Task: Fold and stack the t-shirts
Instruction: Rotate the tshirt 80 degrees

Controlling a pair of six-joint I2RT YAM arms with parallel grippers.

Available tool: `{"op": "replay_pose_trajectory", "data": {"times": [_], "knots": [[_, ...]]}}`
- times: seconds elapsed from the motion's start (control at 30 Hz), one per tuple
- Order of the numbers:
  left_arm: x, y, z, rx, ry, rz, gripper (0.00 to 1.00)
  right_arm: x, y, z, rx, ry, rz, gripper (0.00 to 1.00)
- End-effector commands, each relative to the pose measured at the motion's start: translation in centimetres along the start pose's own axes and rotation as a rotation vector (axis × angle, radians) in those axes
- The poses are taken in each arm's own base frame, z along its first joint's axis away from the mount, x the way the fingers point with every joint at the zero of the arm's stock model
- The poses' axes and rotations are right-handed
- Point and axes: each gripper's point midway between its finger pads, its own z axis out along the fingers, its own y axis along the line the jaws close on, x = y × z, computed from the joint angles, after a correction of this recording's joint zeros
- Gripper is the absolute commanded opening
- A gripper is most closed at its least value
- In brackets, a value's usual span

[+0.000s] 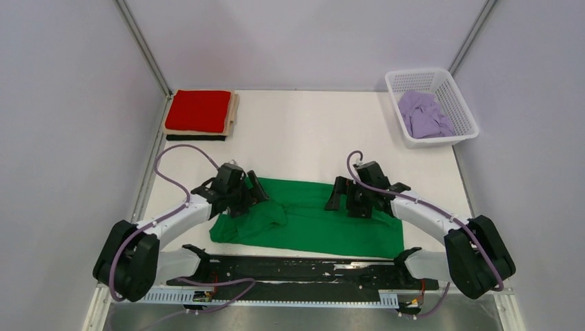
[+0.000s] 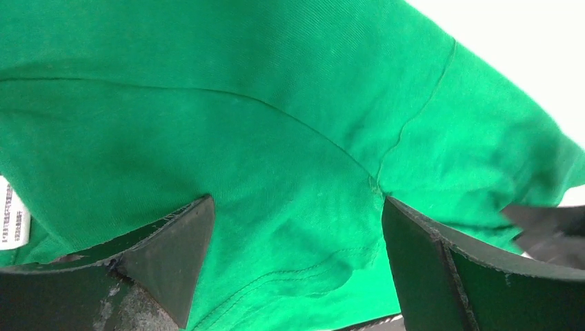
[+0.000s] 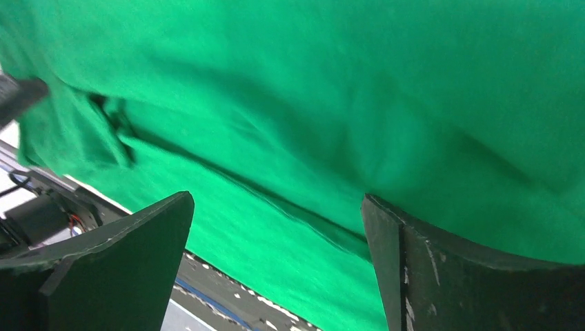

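A bright green t-shirt [image 1: 310,217] lies partly folded near the table's front edge, with a bunched sleeve at its left. My left gripper [image 1: 252,189] stands open over its upper left part; in the left wrist view green cloth [image 2: 276,103] fills the gap between the spread fingers [image 2: 296,200], and a white neck tag [image 2: 10,214] shows at the left edge. My right gripper [image 1: 345,196] is open over the shirt's upper right; its fingers [image 3: 276,198] frame the green cloth [image 3: 345,83] with nothing pinched. A red t-shirt [image 1: 200,110] tops a folded stack over beige [image 1: 233,114] and black [image 1: 196,137] ones.
A white lattice basket [image 1: 421,72] at the back right holds a crumpled lilac t-shirt [image 1: 424,114]. A black mounting bar [image 1: 303,269] runs along the near edge between the arm bases. Metal frame posts and pale walls close in the left, right and back sides.
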Motion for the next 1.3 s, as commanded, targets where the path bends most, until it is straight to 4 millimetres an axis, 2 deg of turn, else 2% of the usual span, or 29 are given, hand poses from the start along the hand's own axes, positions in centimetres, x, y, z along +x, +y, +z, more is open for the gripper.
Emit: {"op": "replay_pose_trajectory", "data": {"times": [0.0, 0.1, 0.13, 0.17, 0.2, 0.23, 0.27, 0.3, 0.33, 0.37, 0.4, 0.43, 0.47, 0.5, 0.53, 0.57, 0.6, 0.63, 0.67, 0.7, 0.73, 0.77, 0.87, 0.93, 0.97, 1.0, 1.03, 1.13, 1.27], "knots": [[-3.4, 1.5, 2.2, -0.057, -0.076, -0.088, 1.0, 1.9, -1.0, -0.8, 0.032, 0.032, -0.031, 1.0], [-4.9, 1.2, 4.2, -0.055, -0.048, -0.099, 1.0, 1.6, -0.7, -1.5, 0.028, 0.005, -0.041, 1.0], [-6.7, 0.2, 4.4, -0.037, -0.074, -0.103, 1.0, 1.3, -0.3, -1.8, 0.014, -0.011, -0.049, 1.0], [-6.6, 0.6, 5.7, -0.059, -0.039, -0.094, 1.0, 0.9, 0.2, -2.3, -0.003, -0.031, -0.058, 1.0], [-8.5, -0.5, 6.0, -0.042, -0.055, -0.101, 1.0, 0.4, 0.8, -2.7, -0.02, -0.053, -0.067, 1.0], [-8.2, -0.3, 7.4, -0.057, -0.002, -0.103, 1.0, -0.1, 1.2, -3.2, -0.034, -0.076, -0.075, 1.0], [-10.5, -2.1, 7.8, -0.018, -0.026, -0.099, 1.0, -0.5, 1.7, -3.7, -0.049, -0.099, -0.083, 1.0], [-10.1, -2.0, 9.5, -0.025, 0.021, -0.1, 1.0, -0.9, 2.1, -4.1, -0.061, -0.119, -0.091, 1.0], [-12.6, -4.5, 9.8, 0.03, -0.006, -0.084, 1.0, -1.3, 2.5, -4.5, -0.071, -0.14, -0.099, 1.0], [-12.0, -4.4, 11.8, 0.028, 0.058, -0.079, 1.0, -1.7, 2.7, -4.9, -0.075, -0.162, -0.103, 1.0], [-14.5, -7.0, 12.3, 0.078, 0.037, -0.065, 1.0, -2.1, 2.7, -5.1, -0.069, -0.187, -0.107, 1.0], [-13.5, -6.8, 14.8, 0.076, 0.106, -0.071, 1.0, -2.6, 2.1, -5.2, -0.041, -0.221, -0.105, 1.0], [-16.1, -9.7, 15.2, 0.128, 0.079, -0.06, 1.0, -3.2, 1.2, -5.1, 0.003, -0.26, -0.098, 1.0], [-14.8, -9.0, 17.6, 0.102, 0.158, -0.092, 1.0, -3.8, 0.1, -4.8, 0.051, -0.296, -0.087, 1.0], [-17.2, -12.0, 17.9, 0.168, 0.134, -0.082, 1.0, -4.3, -1.0, -4.5, 0.099, -0.316, -0.069, 1.0], [-15.9, -12.0, 19.9, 0.168, 0.195, -0.09, 1.0, -4.5, -1.5, -4.2, 0.12, -0.312, -0.061, 1.0], [-17.9, -14.6, 19.9, 0.217, 0.157, -0.081, 1.0, -5.0, -2.4, -3.9, 0.16, -0.32, -0.054, 1.0], [-17.4, -14.8, 21.5, 0.204, 0.169, -0.079, 1.0, -5.5, -2.9, -3.6, 0.19, -0.327, -0.052, 1.0], [-19.4, -17.3, 21.4, 0.253, 0.123, -0.068, 1.0, -5.7, -3.3, -3.2, 0.212, -0.32, -0.054, 1.0], [-18.9, -17.5, 23.0, 0.254, 0.133, -0.07, 1.0, -5.7, -3.8, -2.5, 0.234, -0.299, -0.06, 1.0], [-20.9, -20.2, 22.7, 0.32, 0.092, -0.067, 1.0, -5.7, -3.9, -2.1, 0.244, -0.281, -0.077, 1.0], [-19.9, -20.0, 24.9, 0.338, 0.127, -0.082, 1.0, -5.7, -3.9, -1.7, 0.246, -0.26, -0.09, 1.0], [-21.7, -23.6, 27.8, 0.501, 0.117, -0.156, 1.0, -4.8, -3.0, -0.4, 0.194, -0.174, -0.11, 1.0], [-23.2, -25.9, 28.4, 0.626, 0.07, -0.196, 1.0, -3.9, -2.0, 0.3, 0.13, -0.123, -0.116, 1.0], [-24.6, -27.4, 27.9, 0.709, 0.004, -0.188, 1.0, -3.3, -1.4, 0.7, 0.1, -0.099, -0.115, 1.0], [-25.1, -27.8, 28.1, 0.74, -0.014, -0.221, 1.0, -2.8, -0.7, 0.9, 0.064, -0.074, -0.119, 1.0], [-26.1, -28.8, 27.4, 0.797, -0.073, -0.212, 1.0, -2.1, 0.0, 1.1, 0.033, -0.047, -0.122, 1.0], [-27.3, -29.8, 26.6, 0.809, -0.152, -0.184, 1.0, -0.1, 1.8, 1.3, -0.036, 0.011, -0.125, 1.0], [-27.7, -30.0, 26.2, 0.738, -0.212, -0.115, 1.0, 2.2, 4.8, 1.4, -0.132, 0.065, -0.144, 1.0]]}}
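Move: The green t-shirt lies folded as a long left-to-right strip; its middle is about 20 cm to the right of my left hand and 5 cm back, and some 16 cm left of my right hand and 5 cm back, roughly 2 cm below both. The red stack sits about 37 cm ahead of my left hand and 22 cm to its left. The white basket is some 39 cm ahead of my right hand and 37 cm to its right. With my open left fingers still on the shirt's left part, I sweep it forward about 43 cm, curving right some 20 cm, the wrist tipping so the fingers lean out flatter. Meanwhile my open right hand eases back, lifts about 5 cm, shifts right, sets down again and pushes left about 6 cm over the shirt's other end. ##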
